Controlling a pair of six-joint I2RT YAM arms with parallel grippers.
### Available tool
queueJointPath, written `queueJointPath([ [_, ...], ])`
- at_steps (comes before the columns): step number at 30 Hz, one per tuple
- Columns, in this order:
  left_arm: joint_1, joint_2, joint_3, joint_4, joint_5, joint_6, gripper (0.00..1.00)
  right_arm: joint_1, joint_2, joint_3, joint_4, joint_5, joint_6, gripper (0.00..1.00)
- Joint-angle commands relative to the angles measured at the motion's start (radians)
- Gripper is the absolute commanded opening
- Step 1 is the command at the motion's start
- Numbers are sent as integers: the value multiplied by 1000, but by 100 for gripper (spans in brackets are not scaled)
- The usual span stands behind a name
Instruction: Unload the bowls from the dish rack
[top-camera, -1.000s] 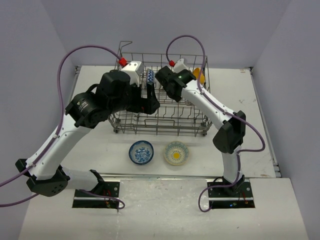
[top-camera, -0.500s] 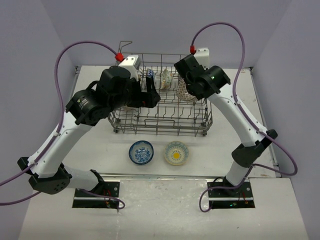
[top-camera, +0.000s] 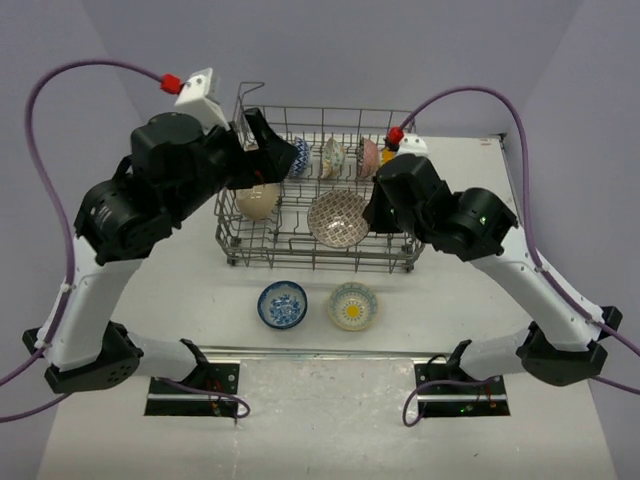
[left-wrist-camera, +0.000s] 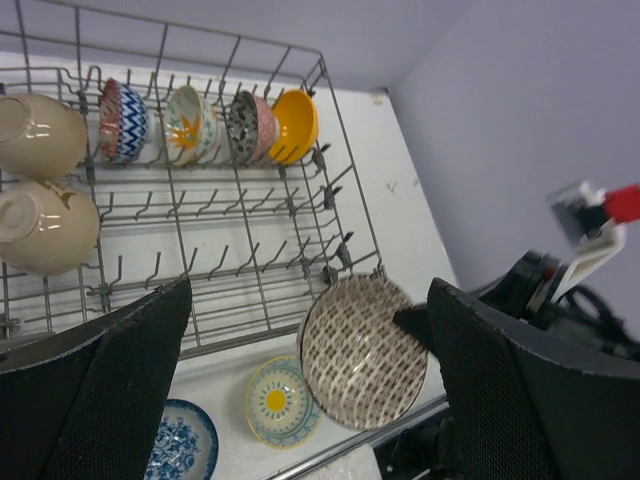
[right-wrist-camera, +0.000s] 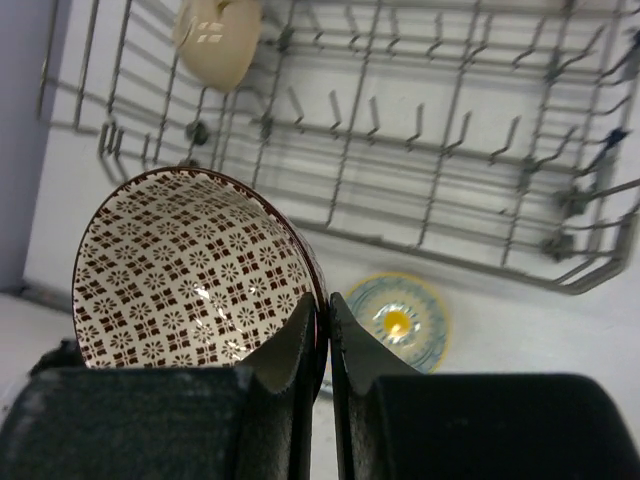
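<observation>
The grey wire dish rack (top-camera: 320, 262) stands mid-table. My right gripper (right-wrist-camera: 328, 300) is shut on the rim of a brown-patterned bowl (right-wrist-camera: 190, 270), which hangs tilted above the rack's front right part (top-camera: 337, 218). My left gripper (left-wrist-camera: 310, 380) is open and empty, raised over the rack's left end (top-camera: 265, 145). Two beige bowls (left-wrist-camera: 45, 228) lie at the rack's left. Along its back row stand a blue zigzag bowl (left-wrist-camera: 123, 120), an orange-flower bowl (left-wrist-camera: 190, 125), a grey-pink bowl (left-wrist-camera: 250, 125) and a yellow-orange bowl (left-wrist-camera: 292, 125).
A blue-patterned bowl (top-camera: 283, 304) and a yellow-centred bowl (top-camera: 353, 306) sit upright on the table in front of the rack. Purple cables loop high over both arms. The rack's raised handle (top-camera: 250, 90) is at its back left corner.
My right gripper has lifted the brown-patterned bowl out of the rack's back right and carried it forward. My left arm has risen, still open.
</observation>
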Motion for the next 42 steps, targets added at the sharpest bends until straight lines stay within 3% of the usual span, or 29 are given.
queueJointPath([
  [1,8,-104,-24,-1,-162,-49,100,76,-53,-134,193,-121,153,0],
  [7,8,-191,-81,-42,-219,-74,100,168,-101,-411,478,-195,348,0],
  [15,8,-240,-168,-66,-211,-91,100,237,33,-459,555,-175,408,0],
  [22,8,-243,-201,-82,-160,-91,100,245,109,-552,619,-184,416,0],
  [33,8,-202,-224,-130,-105,-81,100,245,191,-716,875,-178,310,0],
  [42,8,-217,-260,-130,-101,-75,100,248,192,-830,1004,-175,293,0],
])
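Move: Some 20 cm to the left of the right hand, 6 cm back and roughly 32 cm below lies the blue bowl stack, where the patterned bowl pinched in that hand is taken. The yellow-centred bowl sits 17 cm to the right of the stack and level with it; the rack's front rail has its middle about 10 cm to the right of the stack and 10 cm farther out. From the left hand, empty and wide open, the stack is 6 cm back and about 44 cm almost straight below. Keeping its pinch on the patterned bowl's rim, the right hand sinks about 25 cm and swings some 15 cm to the left, drawing back a little early on, to bring the bowl over the blue bowl stack; the fingers tip further down on the way, then the descent eases off. The open left hand swings left and slightly up and back, then settles downward. ##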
